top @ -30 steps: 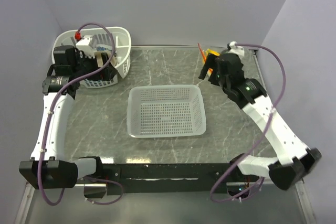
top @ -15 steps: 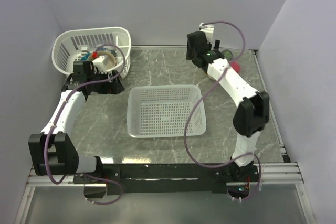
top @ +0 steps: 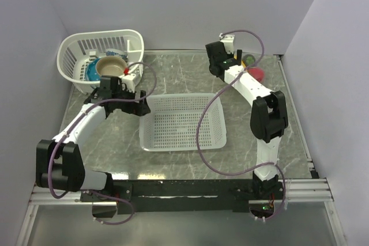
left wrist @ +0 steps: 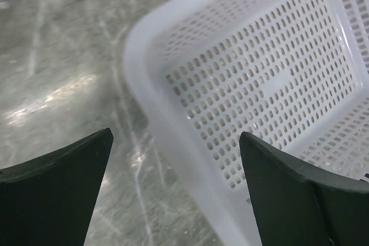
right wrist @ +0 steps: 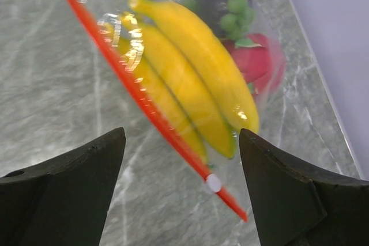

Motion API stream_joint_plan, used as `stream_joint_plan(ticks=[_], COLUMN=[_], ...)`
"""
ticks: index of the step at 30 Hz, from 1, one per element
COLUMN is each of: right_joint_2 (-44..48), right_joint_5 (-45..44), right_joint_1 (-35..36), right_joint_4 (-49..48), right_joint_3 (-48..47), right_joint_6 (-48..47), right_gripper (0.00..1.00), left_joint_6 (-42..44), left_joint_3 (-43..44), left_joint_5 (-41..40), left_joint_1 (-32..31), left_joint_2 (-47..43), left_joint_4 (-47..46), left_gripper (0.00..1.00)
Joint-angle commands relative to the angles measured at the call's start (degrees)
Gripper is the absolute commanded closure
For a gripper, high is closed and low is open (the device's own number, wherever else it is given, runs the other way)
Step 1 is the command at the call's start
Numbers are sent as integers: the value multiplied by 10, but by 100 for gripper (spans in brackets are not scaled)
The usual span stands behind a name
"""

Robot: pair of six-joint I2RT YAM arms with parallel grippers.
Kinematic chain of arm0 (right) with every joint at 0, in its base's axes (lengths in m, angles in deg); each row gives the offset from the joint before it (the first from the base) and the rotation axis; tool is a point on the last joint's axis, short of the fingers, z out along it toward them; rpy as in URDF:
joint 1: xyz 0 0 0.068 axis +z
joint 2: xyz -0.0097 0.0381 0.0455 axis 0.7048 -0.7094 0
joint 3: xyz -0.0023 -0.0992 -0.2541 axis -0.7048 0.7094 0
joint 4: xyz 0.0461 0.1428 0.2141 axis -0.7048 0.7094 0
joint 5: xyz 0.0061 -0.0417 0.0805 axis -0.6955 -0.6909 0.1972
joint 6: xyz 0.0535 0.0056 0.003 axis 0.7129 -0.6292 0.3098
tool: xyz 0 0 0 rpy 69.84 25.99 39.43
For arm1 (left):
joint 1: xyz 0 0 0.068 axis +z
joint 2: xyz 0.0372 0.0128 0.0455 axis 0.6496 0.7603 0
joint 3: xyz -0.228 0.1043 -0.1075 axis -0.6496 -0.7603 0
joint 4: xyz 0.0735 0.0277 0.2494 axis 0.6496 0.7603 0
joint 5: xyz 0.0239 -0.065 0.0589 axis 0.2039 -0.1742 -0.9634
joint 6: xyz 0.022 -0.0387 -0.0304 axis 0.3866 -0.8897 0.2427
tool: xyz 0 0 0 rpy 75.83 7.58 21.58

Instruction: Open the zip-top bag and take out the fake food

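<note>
The zip-top bag [right wrist: 173,56] lies on the table at the back right [top: 253,70]. It is clear, and its orange-red zip strip [right wrist: 144,108] runs diagonally, with a white slider [right wrist: 213,182] near the lower end. Inside is the fake food: a yellow banana bunch [right wrist: 196,67], a green cluster [right wrist: 236,12] and a red dragon fruit [right wrist: 259,61]. My right gripper [right wrist: 181,133] hangs open just above the strip, its fingers either side of it and nothing clamped; it sits left of the bag [top: 222,64]. My left gripper [left wrist: 176,136] is open and empty, over the centre basket's left corner [top: 141,106].
A white mesh basket [top: 181,97] stands empty mid-table. A second white basket [top: 75,50] at the back left holds a tan bowl [top: 109,66] and a blue item [top: 92,73]. Walls close in behind and on both sides, and the right wall runs near the bag.
My left gripper has moved right from the back-left basket to the centre basket's left rim, uncovering the bowl. My right arm has folded in and settled over the bag's zip strip.
</note>
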Motion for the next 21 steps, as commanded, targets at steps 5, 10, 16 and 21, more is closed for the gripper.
stream_joint_plan(ticks=[5, 10, 16, 21], right_joint_2=[17, 19, -19, -53], right_joint_5=[55, 64, 55, 49], right_joint_1=[-24, -19, -21, -31], right_joint_4=[-36, -46, -47, -38], right_joint_3=[41, 57, 48, 38], right_joint_6=[-20, -27, -28, -22], right_gripper=[13, 11, 10, 20], left_joint_6=[-7, -1, -1, 31], left_joint_3=[-9, 5, 53, 51], left_joint_5=[-18, -19, -26, -40], left_joint_1=[-40, -40, -31, 6], left_joint_2=[27, 6, -29, -46], left_joint_4=[-40, -20, 24, 18], left_gripper=[1, 1, 1, 1])
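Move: The near end of the bag's red zip strip, with its white slider, lies almost under the right hand: about 11 cm below, 2 cm back and 2 cm to the right. The bananas are centred some 7 cm ahead and 4 cm right of this hand, the red fruit about 5 cm ahead and 10 cm right, the green grapes some 10 cm ahead and 8 cm right. From the left hand that slider end is roughly 39 cm right, 16 cm ahead and 6 cm lower. The right hand sinks about 5 cm onto the near end of the red zip strip, swinging some 2 cm right and most of that back left on the way, its fingers tipping about 5 degrees further down and staying wide open astride the line of the strip, with no contact to be made out. The left hand, open and empty beside the tray's left end, drifts about 2 cm right and 2 cm down, hangs there briefly, then rises some 4 to 5 cm while easing back left. ##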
